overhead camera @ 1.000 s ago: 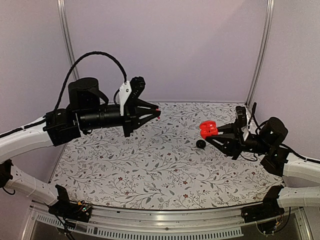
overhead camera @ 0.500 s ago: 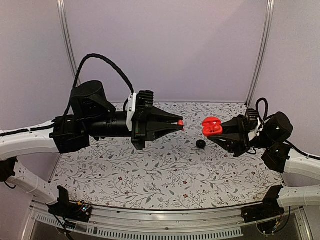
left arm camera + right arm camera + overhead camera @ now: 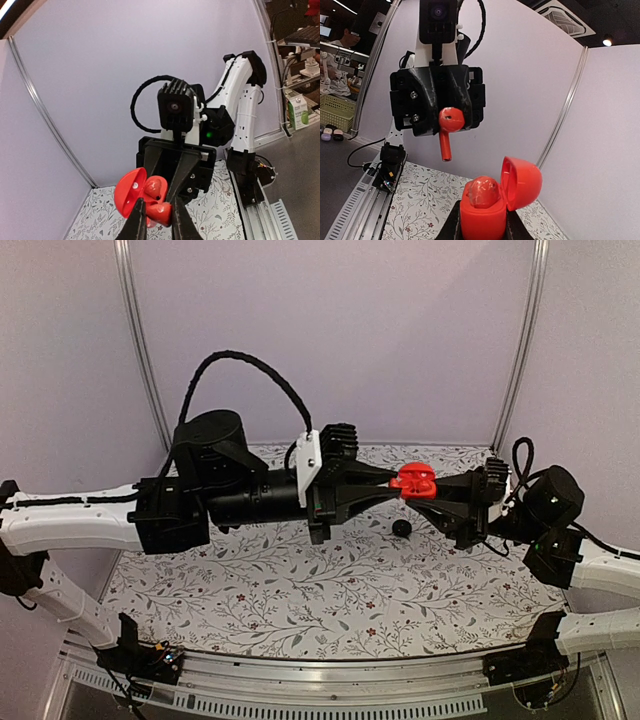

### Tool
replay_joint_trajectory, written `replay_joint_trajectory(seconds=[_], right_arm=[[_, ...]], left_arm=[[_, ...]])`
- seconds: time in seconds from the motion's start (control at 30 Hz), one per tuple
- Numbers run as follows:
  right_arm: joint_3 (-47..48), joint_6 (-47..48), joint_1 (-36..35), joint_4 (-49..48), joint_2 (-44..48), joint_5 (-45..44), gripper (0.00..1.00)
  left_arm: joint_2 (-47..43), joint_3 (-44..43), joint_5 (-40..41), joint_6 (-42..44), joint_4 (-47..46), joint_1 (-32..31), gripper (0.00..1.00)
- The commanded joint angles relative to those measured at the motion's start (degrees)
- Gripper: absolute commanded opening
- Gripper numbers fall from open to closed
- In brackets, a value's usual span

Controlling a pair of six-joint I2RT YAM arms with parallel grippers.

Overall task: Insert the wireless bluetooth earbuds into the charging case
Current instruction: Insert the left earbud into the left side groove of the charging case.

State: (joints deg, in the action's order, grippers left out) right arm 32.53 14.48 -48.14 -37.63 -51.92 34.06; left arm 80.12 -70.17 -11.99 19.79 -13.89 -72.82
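Note:
My right gripper (image 3: 482,229) is shut on the body of a red charging case (image 3: 482,220), held above the table with its lid (image 3: 521,182) hinged open. One red earbud (image 3: 482,191) sits in the case. My left gripper (image 3: 156,220) is shut on a second red earbud (image 3: 161,212). In the right wrist view this earbud (image 3: 451,120) hangs stem down, above and left of the case, not touching it. From above, the left gripper (image 3: 392,483) meets the case (image 3: 413,481) nose to nose with the right gripper (image 3: 436,490).
A small black round piece (image 3: 402,528) lies on the flowered table cover (image 3: 300,590), just below the two grippers. Grey walls with metal posts (image 3: 520,350) close in the back and sides.
The left arm has reached far to the right, carrying the red earbud up to the case. The right gripper has raised the open case slightly and turned it toward the left arm.

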Motion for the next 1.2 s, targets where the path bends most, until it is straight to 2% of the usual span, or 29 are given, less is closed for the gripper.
replay_joint_trajectory(seconds=[0.0,0.13,0.37,1.17], right_arm=[[-1.20,1.82,-1.13,-2.49,0.57,-10.88,0.00],[-1.45,2.85,-1.69,-3.06,0.75,-15.44,0.00],[-1.69,3.57,-2.19,-2.44,0.99,-17.81,0.00],[-1.76,5.68,-4.83,-3.17,0.33,-25.71,0.00]], left_arm=[[2.51,-3.53,11.50,-6.47,-2.93,-0.68,0.05],[4.00,-5.71,17.86,-9.91,-1.48,-0.73,0.06],[5.44,-6.37,20.47,-12.76,-0.62,-0.75,0.05],[11.74,-14.16,20.33,-18.18,5.94,-0.59,0.04]])
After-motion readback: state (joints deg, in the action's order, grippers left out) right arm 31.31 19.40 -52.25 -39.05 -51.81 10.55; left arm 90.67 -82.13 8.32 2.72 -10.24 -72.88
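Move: Just past the left fingertips lies the open charging case, held by the right hand: about 3 cm ahead of the left hand, 4 cm to its right and 3 cm lower. Its raised lid is roughly 5 cm ahead, 4 cm right and 3 cm below; the earbud bulb already in it some 2 cm ahead, 5 cm right and 2 cm below. From the right hand, the left earbud is 3 cm back, 4 cm left and 3 cm up. Swinging forward about 7 cm, quickly at first, the left hand carries the gripped earbud towards the case, then creeps some 3 cm right over the groove, turning roughly 20 degrees counter-clockwise and rolling its far side down. The right hand keeps its hold on the case, taking it about 4.5 cm forward while turning it 20 degrees clockwise. ##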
